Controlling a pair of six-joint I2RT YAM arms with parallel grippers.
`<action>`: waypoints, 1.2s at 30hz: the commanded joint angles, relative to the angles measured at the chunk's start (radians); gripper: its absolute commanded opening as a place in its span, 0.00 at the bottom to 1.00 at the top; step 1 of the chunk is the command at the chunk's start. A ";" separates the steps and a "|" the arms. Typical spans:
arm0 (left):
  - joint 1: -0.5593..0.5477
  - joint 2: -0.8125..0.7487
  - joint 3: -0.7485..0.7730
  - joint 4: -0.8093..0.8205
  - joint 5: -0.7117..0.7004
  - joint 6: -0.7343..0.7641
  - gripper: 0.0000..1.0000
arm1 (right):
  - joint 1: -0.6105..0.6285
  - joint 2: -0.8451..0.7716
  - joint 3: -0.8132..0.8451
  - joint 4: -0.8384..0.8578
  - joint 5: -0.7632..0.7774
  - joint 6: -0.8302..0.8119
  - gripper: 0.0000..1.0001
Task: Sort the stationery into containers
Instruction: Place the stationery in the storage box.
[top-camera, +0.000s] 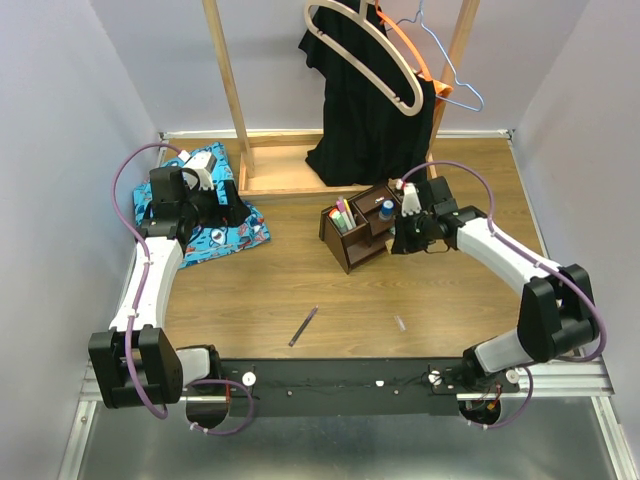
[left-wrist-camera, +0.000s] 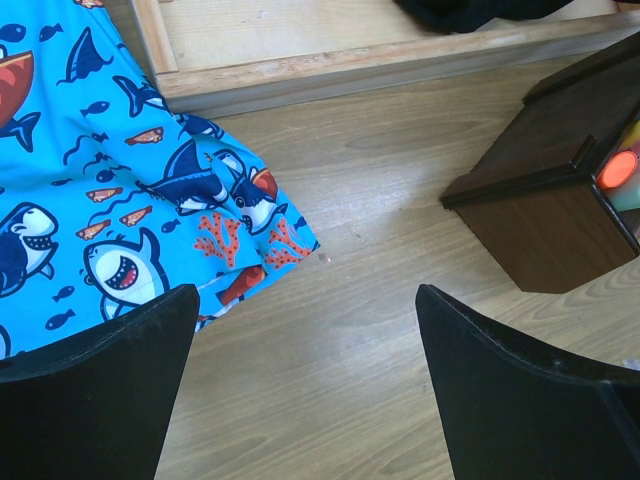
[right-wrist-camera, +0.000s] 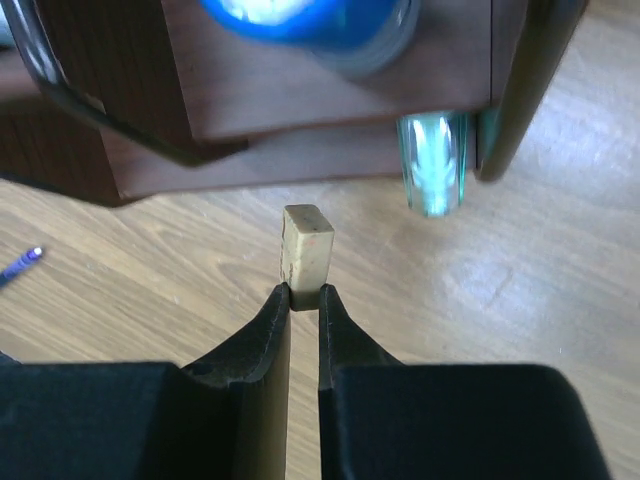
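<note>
The dark brown wooden organizer (top-camera: 355, 232) stands mid-table with markers (top-camera: 343, 213) upright in a left slot and a blue bottle (top-camera: 386, 209) in a right one. My right gripper (right-wrist-camera: 304, 293) is shut on a tan eraser (right-wrist-camera: 306, 247), held just in front of the organizer (right-wrist-camera: 300, 90), below the blurred blue bottle (right-wrist-camera: 300, 25). From above, that gripper (top-camera: 407, 232) hangs at the organizer's right side. A thin purple pen (top-camera: 303, 326) lies on the table near the front. My left gripper (left-wrist-camera: 305, 330) is open over bare wood beside the cloth, holding nothing.
A blue shark-print cloth (top-camera: 205, 225) lies at the left under the left arm. A light wooden rack (top-camera: 290, 170) with a black garment (top-camera: 370, 110) and hangers stands at the back. A small clear item (top-camera: 400, 323) lies near the front right.
</note>
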 joint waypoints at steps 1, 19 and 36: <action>0.005 0.004 0.024 0.021 -0.008 -0.004 0.99 | 0.009 0.062 0.056 0.027 -0.017 -0.014 0.01; 0.005 0.014 0.018 0.032 -0.011 -0.002 0.99 | 0.019 0.167 0.135 0.099 0.014 -0.007 0.01; 0.005 0.014 0.024 0.030 -0.014 0.001 0.99 | 0.032 0.206 0.144 0.127 0.034 0.006 0.01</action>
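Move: Ahead of the right hand, which already holds the small beige block, the storage box's open shelf lies about 4 cm forward, 3 cm left and 2 cm lower. The blue canister on that shelf is some 6 cm ahead, 2 cm left and about level; the green bottle in the tier below is 5 cm ahead, 1 cm left and 5 cm down. The marker compartment sits 7 cm forward, 10 cm left, about level. From the left hand, the shelf is roughly 28 cm right, 3 cm back and 12 cm below. Carrying the pinched block in over the storage box's shelf, the right hand advances about 5 cm forward, quickly at first and then slowing, while edging some 2.5 cm left and sinking slightly. It closes right up to the blue canister; the wrist hardly turns and the fingers keep their grip on the block. ##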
